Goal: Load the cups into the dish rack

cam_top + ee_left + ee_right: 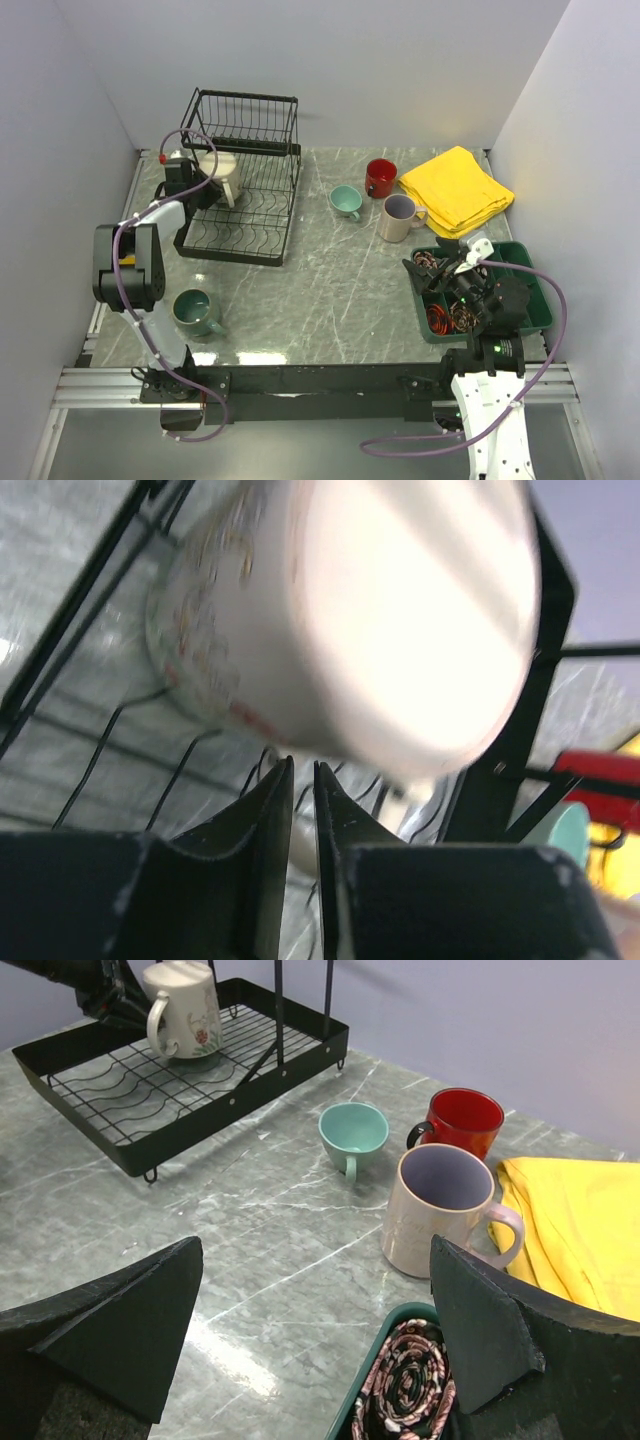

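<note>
The cream mug (221,176) stands upside down on the slotted base of the black dish rack (240,238); it also shows in the right wrist view (185,1008). My left gripper (207,183) is right against its left side, the jaws almost together (303,770) with a pale piece of the handle between them, the mug body (340,620) just past the tips. The grey-green mug (196,312) stands near the left arm. The teal mug (353,1132), red mug (463,1120) and beige mug (437,1210) stand together. My right gripper (315,1350) is open and empty. The yellow mug is out of view.
A folded yellow cloth (457,188) lies at the back right. A green compartmented tray (535,300) with rolled items sits under my right gripper. The rack's tall wire section (245,118) stands at the back. Grey walls close in the table.
</note>
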Robot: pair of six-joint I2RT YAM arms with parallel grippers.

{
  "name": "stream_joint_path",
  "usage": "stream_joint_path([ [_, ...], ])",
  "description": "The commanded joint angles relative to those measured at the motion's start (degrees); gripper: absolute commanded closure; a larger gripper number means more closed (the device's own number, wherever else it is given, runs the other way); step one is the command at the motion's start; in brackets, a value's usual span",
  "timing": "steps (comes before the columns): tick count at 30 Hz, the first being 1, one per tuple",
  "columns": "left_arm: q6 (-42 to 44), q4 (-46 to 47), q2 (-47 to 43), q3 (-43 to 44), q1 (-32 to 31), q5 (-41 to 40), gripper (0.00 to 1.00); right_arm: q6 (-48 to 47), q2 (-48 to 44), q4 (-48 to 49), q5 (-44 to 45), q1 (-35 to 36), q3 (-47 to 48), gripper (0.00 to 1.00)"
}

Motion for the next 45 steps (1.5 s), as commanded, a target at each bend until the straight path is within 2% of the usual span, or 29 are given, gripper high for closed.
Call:
stream_joint_path([
  [1,-4.95,4.82,2.25,4.12,-0.18,-1.91,0.80,0.19,-0.58,2.48,-0.33,-0.80,-0.21,0.00],
  [10,-11.81,8.34,6.82,6.32,-0.18,-4.37,0.80,0.28,-0.67,2.83,-0.77,-1.33,-0.39,0.00],
  [17,-17.87,12.47,11.56,9.91,-0.18,-3.23,0.80,0.28,-0.58,3.00,-0.95,-1.68,-0.48,0.00],
  [29,-17.79,10.01,15.09,16.34,-0.09,-3.15,0.78,0.11,-0.40,3.18,-1.30,-2.21,-0.57,0.00],
  [35,-13.58,11.15,7.11,8.53,0.08,-0.25,0.72,-0.25,-0.76,2.92,-1.91,-2.56,-0.48,0.00],
  [40,-8.84,7.64,-3.08,1.06,1.05,-0.42,0.55,-0.68,-1.02,2.74,-2.35,-2.74,-0.48,0.00],
  [44,-4.00,2.38,-10.56,-1.41,1.40,-0.42,0.46,-1.39,-1.02,1.95,-2.53,-2.74,-0.13,0.00],
  [45,-2.77,0.45,-12.32,-1.85,1.40,-0.16,0.41,-1.65,-0.93,1.69,-2.27,-2.83,-0.04,0.00],
])
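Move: The upside-down floral cup stands on the dish rack's lower tier, its middle about 6 cm ahead of my left hand and 2 cm right, roughly level. The rack's upper shelf lies some 14 cm ahead, 8 cm right and 12 cm above. From the same hand, the light green cup is level fore-and-aft, about 33 cm right, and the teal cup about 33 cm back and 2 cm left. From my right hand, the floral cup is roughly 33 cm ahead, 43 cm left and 15 cm below. With the nearly shut fingertips of my left hand against the handle side of the floral cup, I push it forward along the lower tier, about 9 cm of reach, rolling my hand's left side down and turning it slightly counter-clockwise. Then I come off the cup, draw back about 8 cm while opening the fingers to around half, and lift some 5 cm at the end. ##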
